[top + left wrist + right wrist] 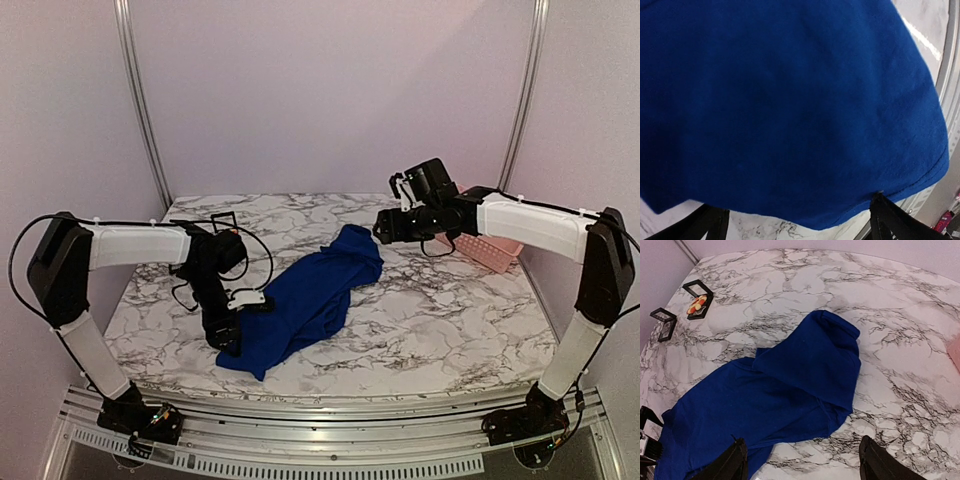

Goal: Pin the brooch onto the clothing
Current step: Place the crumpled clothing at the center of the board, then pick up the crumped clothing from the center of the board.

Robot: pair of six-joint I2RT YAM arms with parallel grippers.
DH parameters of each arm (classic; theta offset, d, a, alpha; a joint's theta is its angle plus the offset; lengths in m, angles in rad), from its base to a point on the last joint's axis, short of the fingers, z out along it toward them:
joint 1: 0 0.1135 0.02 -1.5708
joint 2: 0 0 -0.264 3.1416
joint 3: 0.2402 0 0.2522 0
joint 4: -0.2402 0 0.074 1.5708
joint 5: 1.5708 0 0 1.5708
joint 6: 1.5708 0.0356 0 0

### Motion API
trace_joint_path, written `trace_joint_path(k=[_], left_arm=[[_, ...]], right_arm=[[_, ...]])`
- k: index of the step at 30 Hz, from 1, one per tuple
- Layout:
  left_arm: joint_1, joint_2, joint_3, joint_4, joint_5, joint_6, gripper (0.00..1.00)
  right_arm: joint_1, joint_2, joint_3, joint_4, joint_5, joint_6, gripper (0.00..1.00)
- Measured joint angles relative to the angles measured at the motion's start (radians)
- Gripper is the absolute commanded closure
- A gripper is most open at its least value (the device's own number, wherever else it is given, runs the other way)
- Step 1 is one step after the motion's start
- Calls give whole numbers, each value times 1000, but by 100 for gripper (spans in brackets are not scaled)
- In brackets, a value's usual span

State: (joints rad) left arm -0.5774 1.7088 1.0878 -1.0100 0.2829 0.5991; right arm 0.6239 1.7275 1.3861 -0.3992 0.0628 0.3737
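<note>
The clothing [310,295] lies crumpled and folded over itself in a long diagonal strip on the marble table, plain blue side up. The brooch [697,304], yellow, orange and red, rests in a small black open box at the table's far left. My left gripper [228,338] is low at the shirt's near-left end and stands open. In the left wrist view the blue cloth [790,100] fills the frame, and one fingertip [885,207] touches its hem. My right gripper [802,462] hovers open above the shirt's far end [815,360], holding nothing.
A second black square frame [664,322] lies beside the brooch's box. A pink basket [490,250] stands at the back right, under the right arm. Metal posts rise at both back corners, and a rail [330,405] runs along the near edge.
</note>
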Motion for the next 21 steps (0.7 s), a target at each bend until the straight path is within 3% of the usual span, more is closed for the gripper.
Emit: trace_joint_path(k=[3,7,10,15,21], left_arm=[[-54,4,-24,1,-32,7,9],[-69,11,-21,3,-61,6,30],[-71,17,-20,9,-70,1,50],[-71,18,-35,15,-86,-4,100],[-61,-10,-61,35,-114,-38,100]], right_arm=[[33,24,12,34,-53,-24,25],[38,138,160,16,-84,-51,25],[35,260,337,-6,-87,-76,25],[39,443,555,-59,-88,-121,26],[75,568,586,-124,-90,-160,25]])
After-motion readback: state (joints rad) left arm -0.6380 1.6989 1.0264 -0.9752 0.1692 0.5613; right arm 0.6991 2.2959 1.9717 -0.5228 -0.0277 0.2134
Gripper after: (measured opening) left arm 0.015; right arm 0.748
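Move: The left hand's open fingers are just above the clothing's near-left edge, about 1 cm back and 2 cm below the hand point. The right hand, empty and open, has the clothing's far fold about 11 cm ahead, 12 cm left and 17 cm down. From the right hand, the pink basket stands some 14 cm ahead and 30 cm to its right, while the case with the orange pieces is 15 cm ahead and 50 cm left. Leftward first, then forward as well, and finally steeply down, the right hand swings about 12 cm left and ends some 8 cm lower over the clothing's far fold, turning about 15 degrees counter-clockwise with fingers still open. The left hand settles only slightly back and down, and shuts its fingers from wide open, pinching the near-left edge. ##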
